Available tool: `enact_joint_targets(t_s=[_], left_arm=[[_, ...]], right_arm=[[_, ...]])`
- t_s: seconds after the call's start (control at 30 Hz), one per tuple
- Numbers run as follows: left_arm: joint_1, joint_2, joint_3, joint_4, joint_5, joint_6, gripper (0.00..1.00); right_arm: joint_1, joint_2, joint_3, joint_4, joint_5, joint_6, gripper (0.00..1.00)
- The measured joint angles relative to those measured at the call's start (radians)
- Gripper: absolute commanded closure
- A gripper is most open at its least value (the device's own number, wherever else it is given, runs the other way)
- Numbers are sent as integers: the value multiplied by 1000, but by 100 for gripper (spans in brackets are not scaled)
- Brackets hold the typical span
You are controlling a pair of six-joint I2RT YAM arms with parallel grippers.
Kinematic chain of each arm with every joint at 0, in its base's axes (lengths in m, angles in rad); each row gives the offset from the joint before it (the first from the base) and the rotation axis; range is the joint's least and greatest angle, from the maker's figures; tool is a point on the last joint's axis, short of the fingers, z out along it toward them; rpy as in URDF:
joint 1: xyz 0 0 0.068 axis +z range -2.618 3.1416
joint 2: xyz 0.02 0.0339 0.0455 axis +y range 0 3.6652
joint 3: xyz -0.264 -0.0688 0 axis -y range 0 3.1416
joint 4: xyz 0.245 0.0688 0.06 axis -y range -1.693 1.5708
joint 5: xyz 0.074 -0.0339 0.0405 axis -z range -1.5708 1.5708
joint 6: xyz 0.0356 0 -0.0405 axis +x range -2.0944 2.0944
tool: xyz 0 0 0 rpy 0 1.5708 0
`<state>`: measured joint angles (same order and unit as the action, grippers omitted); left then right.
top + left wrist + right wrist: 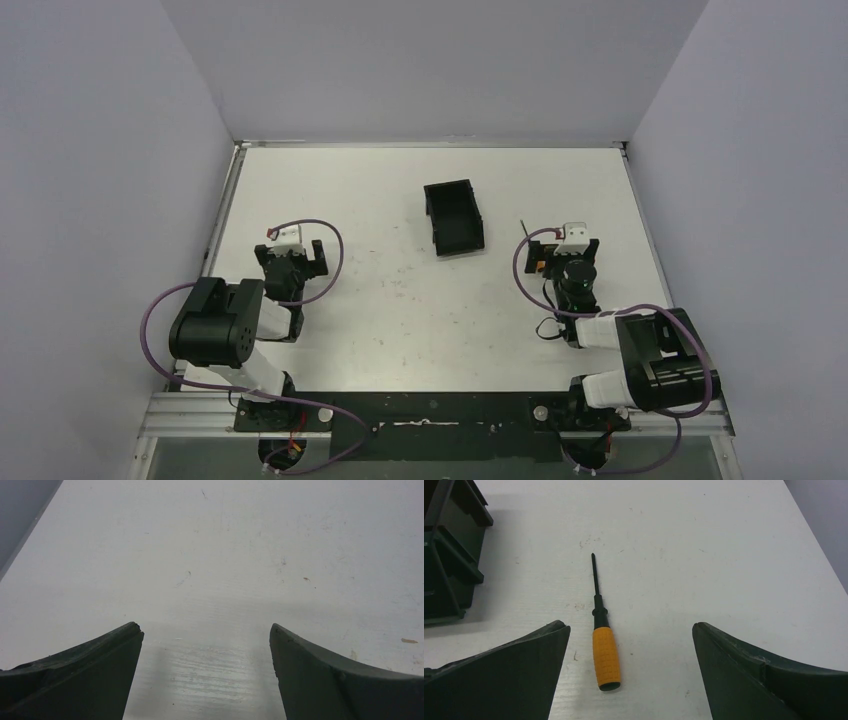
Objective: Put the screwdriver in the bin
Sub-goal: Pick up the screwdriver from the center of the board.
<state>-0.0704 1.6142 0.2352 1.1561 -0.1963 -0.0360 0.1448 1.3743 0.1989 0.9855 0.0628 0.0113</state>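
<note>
The screwdriver (605, 655) has an orange handle and a thin dark shaft. It lies flat on the white table, with the shaft pointing away from my right wrist. In the top view it (537, 264) sits at the right gripper's left finger. My right gripper (630, 630) is open; the handle lies between its jaws, nearer the left one, and touches neither. The black bin (455, 215) stands open-topped at the table's middle back, and part of it (449, 555) shows at the left of the right wrist view. My left gripper (206, 630) is open and empty over bare table (292, 255).
White walls close the table (400, 330) at the left, back and right. The arm bases stand on a black rail (430, 415) along the near edge. Purple cables (335, 255) loop beside both wrists.
</note>
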Motion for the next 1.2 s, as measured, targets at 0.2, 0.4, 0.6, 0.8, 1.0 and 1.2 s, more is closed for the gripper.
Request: enact_joint_targets(t_s=[0.2, 0.4, 0.6, 0.8, 1.0, 1.2], left_arm=[[0, 0, 0, 0, 0, 0, 3], [0, 0, 0, 0, 0, 0, 3], [0, 0, 0, 0, 0, 0, 3], [0, 0, 0, 0, 0, 0, 3], [0, 0, 0, 0, 0, 0, 3], [0, 0, 0, 0, 0, 0, 3]], right_arm=[[0, 7, 3, -7, 0, 0, 0], [0, 8, 3, -10, 0, 0, 0], [0, 8, 4, -15, 2, 1, 0], [0, 1, 4, -19, 1, 0, 0], [0, -87, 21, -114, 1, 0, 0], [0, -201, 148, -303, 0, 0, 0]])
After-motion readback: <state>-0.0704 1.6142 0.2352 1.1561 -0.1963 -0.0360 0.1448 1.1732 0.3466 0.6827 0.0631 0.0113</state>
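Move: The screwdriver lies on the board about 7 cm ahead of the right gripper, 4 cm to its left and some 8 cm below, with its orange handle nearest the fingers and its shaft pointing away. The bin stands farther out, roughly 14 cm ahead of the right gripper, 24 cm to its left and 5 cm lower. From the left gripper, the screwdriver is about 56 cm to the right, 5 cm ahead and 5 cm below. Hold the right gripper almost still at first, letting it settle by only half a centimetre, then lift it nearly straight up and ever faster, ending about 6 cm higher and away from the screwdriver. Tip the fingers up a few degrees as it climbs, keep them wide open, and touch nothing. ##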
